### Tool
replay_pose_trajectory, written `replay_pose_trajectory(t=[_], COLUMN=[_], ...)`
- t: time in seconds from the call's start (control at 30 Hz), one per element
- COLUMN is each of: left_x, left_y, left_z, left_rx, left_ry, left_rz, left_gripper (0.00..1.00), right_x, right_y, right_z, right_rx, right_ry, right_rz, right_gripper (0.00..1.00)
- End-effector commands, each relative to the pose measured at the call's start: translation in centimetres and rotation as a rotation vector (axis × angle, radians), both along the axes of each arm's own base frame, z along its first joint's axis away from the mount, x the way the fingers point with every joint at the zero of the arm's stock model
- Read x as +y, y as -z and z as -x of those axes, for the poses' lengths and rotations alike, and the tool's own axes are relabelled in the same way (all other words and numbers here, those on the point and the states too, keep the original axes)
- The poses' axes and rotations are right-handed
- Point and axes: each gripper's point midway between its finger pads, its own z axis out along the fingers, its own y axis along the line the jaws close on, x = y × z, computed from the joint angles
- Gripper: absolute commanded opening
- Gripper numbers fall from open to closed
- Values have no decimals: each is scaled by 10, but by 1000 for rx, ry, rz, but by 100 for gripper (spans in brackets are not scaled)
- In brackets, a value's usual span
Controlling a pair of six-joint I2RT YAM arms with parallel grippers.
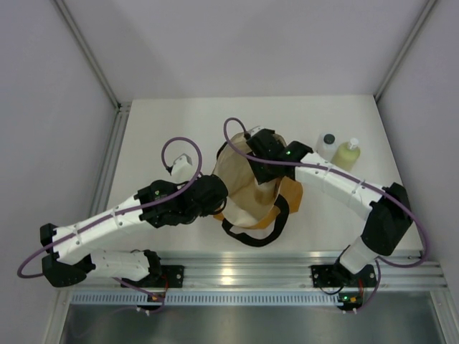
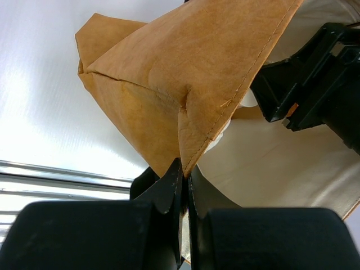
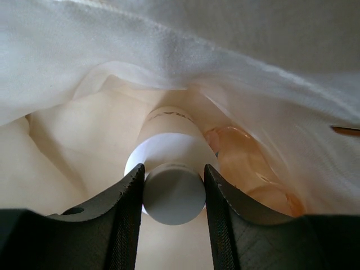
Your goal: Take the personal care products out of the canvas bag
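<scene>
The tan canvas bag (image 1: pixel 247 197) lies mid-table with its black handles toward the near edge. My left gripper (image 1: pixel 215 195) is shut on the bag's rim, pinching the tan edge (image 2: pixel 185 169) and holding the mouth open. My right gripper (image 1: pixel 262 152) is inside the bag. In the right wrist view its jaws (image 3: pixel 173 169) press on both sides of the grey-white cap of the beige bottle (image 3: pixel 169 126). The slim orange bottle (image 3: pixel 247 169) lies beside it against the cream lining (image 3: pixel 79 129). The whitish bottle with dark cap (image 1: pixel 327 145) and the yellow-green bottle (image 1: pixel 348 154) stand on the table.
The two standing bottles are at the back right of the white table (image 1: pixel 165 129), close to the right arm's forearm. A metal rail (image 1: pixel 237 274) runs along the near edge. Enclosure walls rise on the left, right and back. The right gripper's black body (image 2: pixel 315 79) shows in the left wrist view.
</scene>
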Motion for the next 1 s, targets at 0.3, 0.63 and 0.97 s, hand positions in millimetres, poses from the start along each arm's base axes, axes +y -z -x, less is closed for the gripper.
replay_pose_trajectory(t=[0.3,0.63,0.97], left_x=[0,3,3], left_y=[1,0,1], left_z=[-1,-2,-2], left_rx=[-8,-18,-17], left_ry=[-8,-17,-16], left_rz=[1,2,1], left_gripper=[0,0,0], right_x=[30,44,56], right_y=[-119,-163,-205], right_z=[-7,8,30], right_rx=[-210,-284,-349], right_ry=[-68,-156,-239], right_rz=[-212,-230,-252], right_gripper=[0,0,0])
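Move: My right hand, down in the canvas bag, already grips the cream bottle by its white cap; the middle of the bag's mouth lies about 7 cm above it, 3 cm left and 1 cm back. The orange bottle stands in the bag some 7 cm to this hand's right, level fore and aft, its middle 6 cm lower. My left hand pinches the bag's rim; from it the cream bottle is about 12 cm ahead, 12 cm right and 16 cm below. With the cap still pinched, my right hand draws the cream bottle up about 12 cm towards and through the bag's mouth, veering some 5 cm left, away from the orange bottle, and easing back a little later on. My wrist swings counter-clockwise and tips the fingers slightly outward, roughly 10 degrees each. My left hand stays put, keeping its closed hold on the rim. ##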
